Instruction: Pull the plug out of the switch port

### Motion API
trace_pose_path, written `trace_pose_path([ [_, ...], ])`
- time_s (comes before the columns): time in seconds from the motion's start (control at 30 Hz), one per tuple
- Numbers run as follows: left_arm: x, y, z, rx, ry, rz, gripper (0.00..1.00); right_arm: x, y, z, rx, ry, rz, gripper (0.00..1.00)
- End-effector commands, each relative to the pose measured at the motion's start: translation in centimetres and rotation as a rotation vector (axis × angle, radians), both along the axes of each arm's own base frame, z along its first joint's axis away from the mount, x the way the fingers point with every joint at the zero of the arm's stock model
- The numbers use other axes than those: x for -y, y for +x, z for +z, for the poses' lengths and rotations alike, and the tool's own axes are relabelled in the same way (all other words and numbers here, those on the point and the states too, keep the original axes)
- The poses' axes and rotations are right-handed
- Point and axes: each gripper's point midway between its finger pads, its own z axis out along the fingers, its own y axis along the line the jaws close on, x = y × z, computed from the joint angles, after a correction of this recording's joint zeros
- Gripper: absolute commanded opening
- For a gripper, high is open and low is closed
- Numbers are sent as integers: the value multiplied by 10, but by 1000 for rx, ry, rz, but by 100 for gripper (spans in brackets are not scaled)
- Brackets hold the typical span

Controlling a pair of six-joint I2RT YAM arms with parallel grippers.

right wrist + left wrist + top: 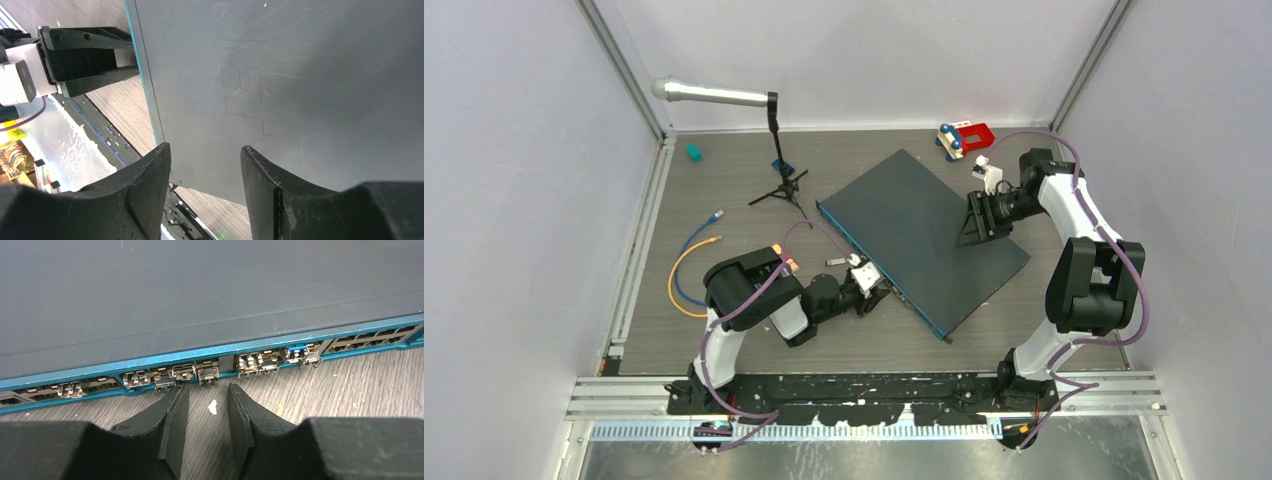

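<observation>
The switch (924, 235) lies diagonally mid-table, its blue front edge (874, 275) facing my left arm. In the left wrist view the blue edge (150, 360) carries several small metal plugs in its ports; one plug (207, 371) sits straight ahead of the gap between my fingers, with others beside it (165, 382). My left gripper (209, 390) is open and empty, its tips just short of the ports, low over the table. My right gripper (974, 228) is open with its fingertips (160, 155) on or just above the switch's grey top (280, 75).
A small metal piece (834, 262) lies on the table near the left gripper. Blue and orange cables (689, 265) lie at the left. A microphone stand (776, 165) stands beside the switch's left corner, with a red and blue toy (964, 137) and a teal block (693, 152) at the back.
</observation>
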Motion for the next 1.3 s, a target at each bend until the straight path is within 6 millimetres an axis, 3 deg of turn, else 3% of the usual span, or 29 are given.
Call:
trace_pose_path([
  [0.0,7,6,2,4,-8,29,37,-2,7,12,48,-1,19,59],
  [0.2,14,10,-2,-31,-32,78,35,-2,6,12,46,-2,20,59],
  [0.37,5,25,-4,-43,-50,203,30,-2,7,12,47,-1,21,59],
  [0.83,20,28,3,-5,-78,166,29,-3,7,10,38,-1,23,59],
  [0.9,21,28,3,0,-77,162,24,-3,6,10,36,-1,23,59],
  [1.03,21,27,2,1,-73,154,1,-3,6,10,33,-2,23,59],
  [1.27,17,18,4,22,-44,112,0,-4,5,10,33,-1,25,59],
])
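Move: Just ahead of the left fingertips is the plug in the switch front, about 1 cm forward and 2 cm to the right of the left hand, nearly level with it. The next plug along the front sits roughly 1 cm farther out and 1 cm left of that one. An already pulled plug lies on the table some 6 cm ahead of the left hand, 10 cm to its left. From the right hand, the plug aimed at is about 8 cm back, 16 cm left and 10 cm below. Pressing in along its own pointing direction, the left hand goes about 2 cm to the right and 1 cm forward against the switch front. It turns some 7 degrees counter-clockwise, pauses, then makes the last of the reach as its part-open fingers close almost fully, pinching the plug's protruding latch end from both sides. ##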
